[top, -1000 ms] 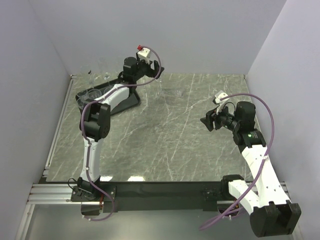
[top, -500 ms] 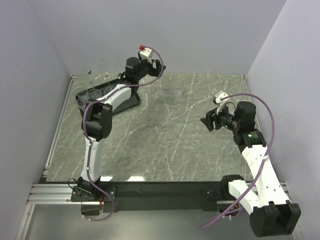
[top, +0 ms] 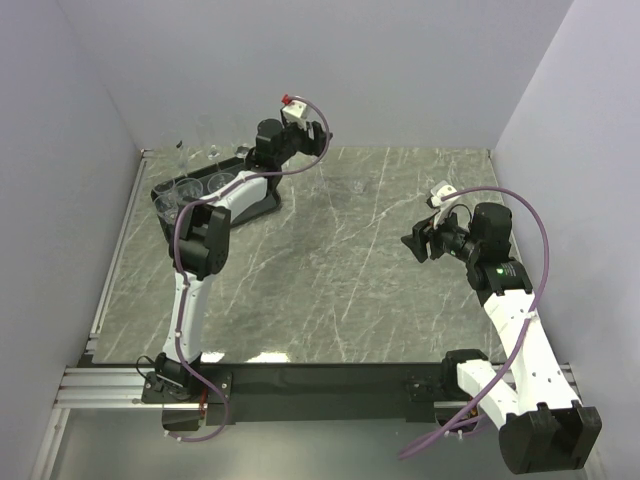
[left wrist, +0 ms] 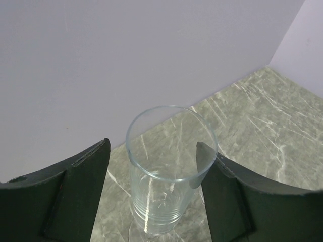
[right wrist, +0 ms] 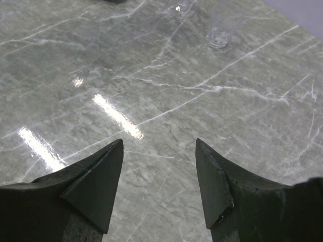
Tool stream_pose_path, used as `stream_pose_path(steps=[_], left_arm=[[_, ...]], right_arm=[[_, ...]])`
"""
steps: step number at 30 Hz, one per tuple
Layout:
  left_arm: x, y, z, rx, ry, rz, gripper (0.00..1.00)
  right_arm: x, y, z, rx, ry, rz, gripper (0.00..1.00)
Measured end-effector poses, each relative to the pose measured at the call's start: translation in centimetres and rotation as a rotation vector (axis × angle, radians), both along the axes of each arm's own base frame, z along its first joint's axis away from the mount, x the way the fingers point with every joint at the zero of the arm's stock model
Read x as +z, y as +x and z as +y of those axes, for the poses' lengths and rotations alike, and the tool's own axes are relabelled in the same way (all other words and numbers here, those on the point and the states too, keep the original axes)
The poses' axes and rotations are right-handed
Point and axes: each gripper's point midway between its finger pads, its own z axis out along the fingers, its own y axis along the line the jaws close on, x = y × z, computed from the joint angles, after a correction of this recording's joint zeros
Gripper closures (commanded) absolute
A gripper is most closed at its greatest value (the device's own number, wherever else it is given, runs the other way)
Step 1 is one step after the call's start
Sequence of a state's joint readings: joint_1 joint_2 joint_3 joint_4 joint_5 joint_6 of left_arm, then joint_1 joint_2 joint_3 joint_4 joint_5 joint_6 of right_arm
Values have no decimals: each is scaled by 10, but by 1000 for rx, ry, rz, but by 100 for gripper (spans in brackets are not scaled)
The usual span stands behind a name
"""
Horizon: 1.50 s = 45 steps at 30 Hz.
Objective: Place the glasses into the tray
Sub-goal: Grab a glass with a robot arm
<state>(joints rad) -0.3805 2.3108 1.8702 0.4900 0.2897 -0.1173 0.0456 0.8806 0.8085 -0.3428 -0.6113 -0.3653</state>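
A tall clear glass stands upright on the marble between the fingers of my left gripper. The jaws are open; the left finger stands clear of the glass and the right finger is close against its side. In the top view this gripper is at the back of the table, right of the black tray. The tray holds several clear glasses. My right gripper hangs open over the marble at the right, holding nothing.
A short tumbler and the foot of a stemmed glass stand on the marble ahead of the right gripper. Two more glasses stand behind the tray by the back wall. Walls close in the table at the back and on both sides.
My left gripper has shifted a little to the right. The right arm has not moved.
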Motion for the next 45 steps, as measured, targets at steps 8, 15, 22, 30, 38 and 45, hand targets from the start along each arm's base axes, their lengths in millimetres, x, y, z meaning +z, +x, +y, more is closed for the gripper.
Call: stream_pose_path(steps=[8, 15, 22, 30, 38, 45], left_arm=[[1, -1, -6, -8, -5, -14, 35], [3, -2, -8, -12, -5, -28, 55], [4, -2, -9, -13, -1, -34, 73], [2, -4, -10, -15, 7, -55, 86], [2, -15, -5, -15, 26, -60, 88], [4, -31, 2, -15, 37, -45, 87]], right_arm=[[0, 0, 0, -1, 0, 0, 34], [0, 0, 0, -1, 0, 0, 34], [0, 0, 0, -1, 0, 0, 34], [0, 1, -1, -5, 0, 0, 34], [0, 1, -1, -5, 0, -1, 34], [0, 1, -2, -8, 0, -2, 34]])
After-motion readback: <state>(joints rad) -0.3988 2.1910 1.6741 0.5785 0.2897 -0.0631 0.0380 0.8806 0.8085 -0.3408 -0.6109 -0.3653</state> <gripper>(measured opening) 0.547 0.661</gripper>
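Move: The tall stemmed glass already has its bowl between the left hand's open fingers, about 1 cm to the right of mid-gap and neither ahead nor back; its middle is some 5 cm below. A short tumbler stands roughly 12 cm to that hand's right, level with it and about 10 cm lower. The tray's middle is some 29 cm to its left and 4 cm back, 14 cm down. From the idle right hand the stemmed glass is about 33 cm ahead, 21 cm left and 5 cm lower. Easing about 1 cm to the right to centre on the stemmed glass, the left hand closes until both fingers pinch the bowl from either side, then stays nearly still with the grip tightened. After that it draws back some 3 cm with the glass, away from the rear wall, drifting about 1 cm left, fingers tipped up a few degrees and height almost unchanged. ##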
